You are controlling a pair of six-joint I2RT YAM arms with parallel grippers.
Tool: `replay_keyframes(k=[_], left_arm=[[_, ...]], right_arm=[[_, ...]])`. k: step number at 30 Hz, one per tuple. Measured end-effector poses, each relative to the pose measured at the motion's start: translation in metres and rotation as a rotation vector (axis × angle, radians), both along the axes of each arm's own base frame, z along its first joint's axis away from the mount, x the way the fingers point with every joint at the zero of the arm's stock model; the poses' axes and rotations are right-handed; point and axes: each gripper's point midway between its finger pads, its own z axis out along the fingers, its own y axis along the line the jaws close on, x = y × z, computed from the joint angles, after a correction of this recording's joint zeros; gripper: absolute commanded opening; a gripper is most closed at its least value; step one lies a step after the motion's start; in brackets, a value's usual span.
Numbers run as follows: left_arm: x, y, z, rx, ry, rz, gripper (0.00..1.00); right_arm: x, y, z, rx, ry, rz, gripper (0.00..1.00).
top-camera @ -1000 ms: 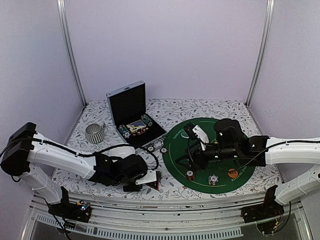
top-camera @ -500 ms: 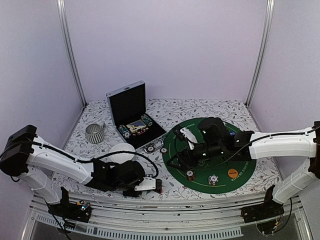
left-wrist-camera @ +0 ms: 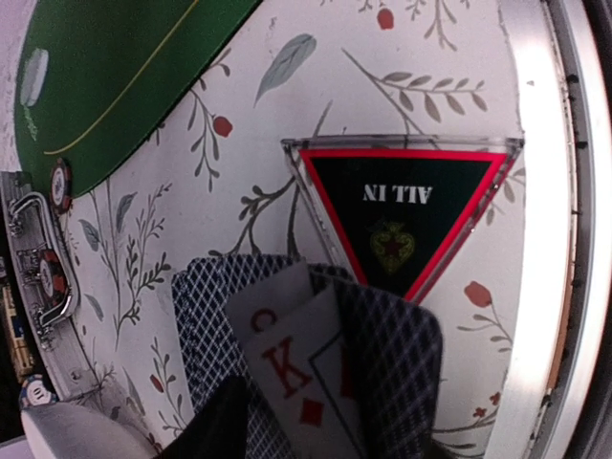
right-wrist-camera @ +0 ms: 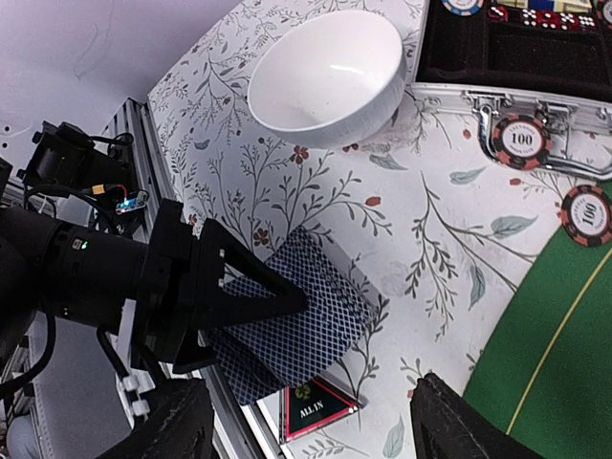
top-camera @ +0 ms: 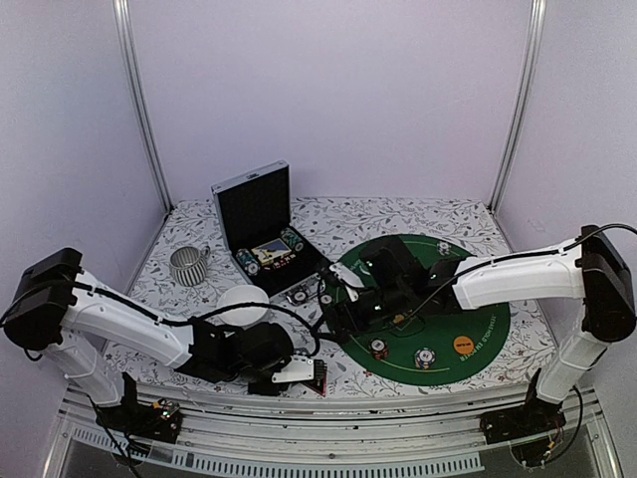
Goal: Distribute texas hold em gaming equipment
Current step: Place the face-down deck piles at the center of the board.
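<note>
Blue-lattice-backed playing cards lie splayed on the floral cloth by the front rail, a red king of diamonds showing face up. My left gripper stands over them with its fingers apart, one above the pile. The black red-edged "ALL IN" triangle lies just past the cards, also seen from the right wrist. My right gripper hangs open and empty above cards and triangle. Striped poker chips sit near the case, others on the green mat.
A white bowl sits behind the cards. A grey ribbed mug is at the left. The open black case stands at the back. The round green mat carries an orange disc. The metal front rail runs beside the triangle.
My right arm swept left across the mat until its gripper hung beside the left gripper. The left gripper's jaws parted and the cards spread out.
</note>
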Motion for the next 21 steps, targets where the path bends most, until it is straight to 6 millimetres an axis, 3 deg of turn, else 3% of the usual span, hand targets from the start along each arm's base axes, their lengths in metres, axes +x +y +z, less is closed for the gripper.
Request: replay_keyframes(k=[12, 21], left_arm=[[0.004, -0.004, 0.005, -0.029, -0.009, 0.027, 0.70], [0.005, -0.003, 0.008, -0.039, -0.004, 0.046, 0.78]], right_arm=[[0.025, 0.043, -0.005, 0.013, -0.025, 0.078, 0.72], [0.037, 0.052, -0.022, 0.005, 0.006, 0.101, 0.68]])
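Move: The loose face-down deck lies just under the left fingertips, about 2 cm below, with two face-up cards showing in its middle; the ALL IN triangle sits some 7 cm to the left hand's right and 2 cm back. From the right hand the deck is roughly 10 cm left, 3 cm back and 12 cm down, and the white bowl about 21 cm left and 10 cm ahead, some 10 cm lower. Spreading its half-open fingers wide over the deck, the left hand loosens its hold on the cards and stays almost in place, easing up by about 1 cm. Meanwhile the right hand, fingers already open, comes in above the deck, about 5 cm left and some 4 cm forward, sinking 2 cm in the second half, without reaching the cards. ##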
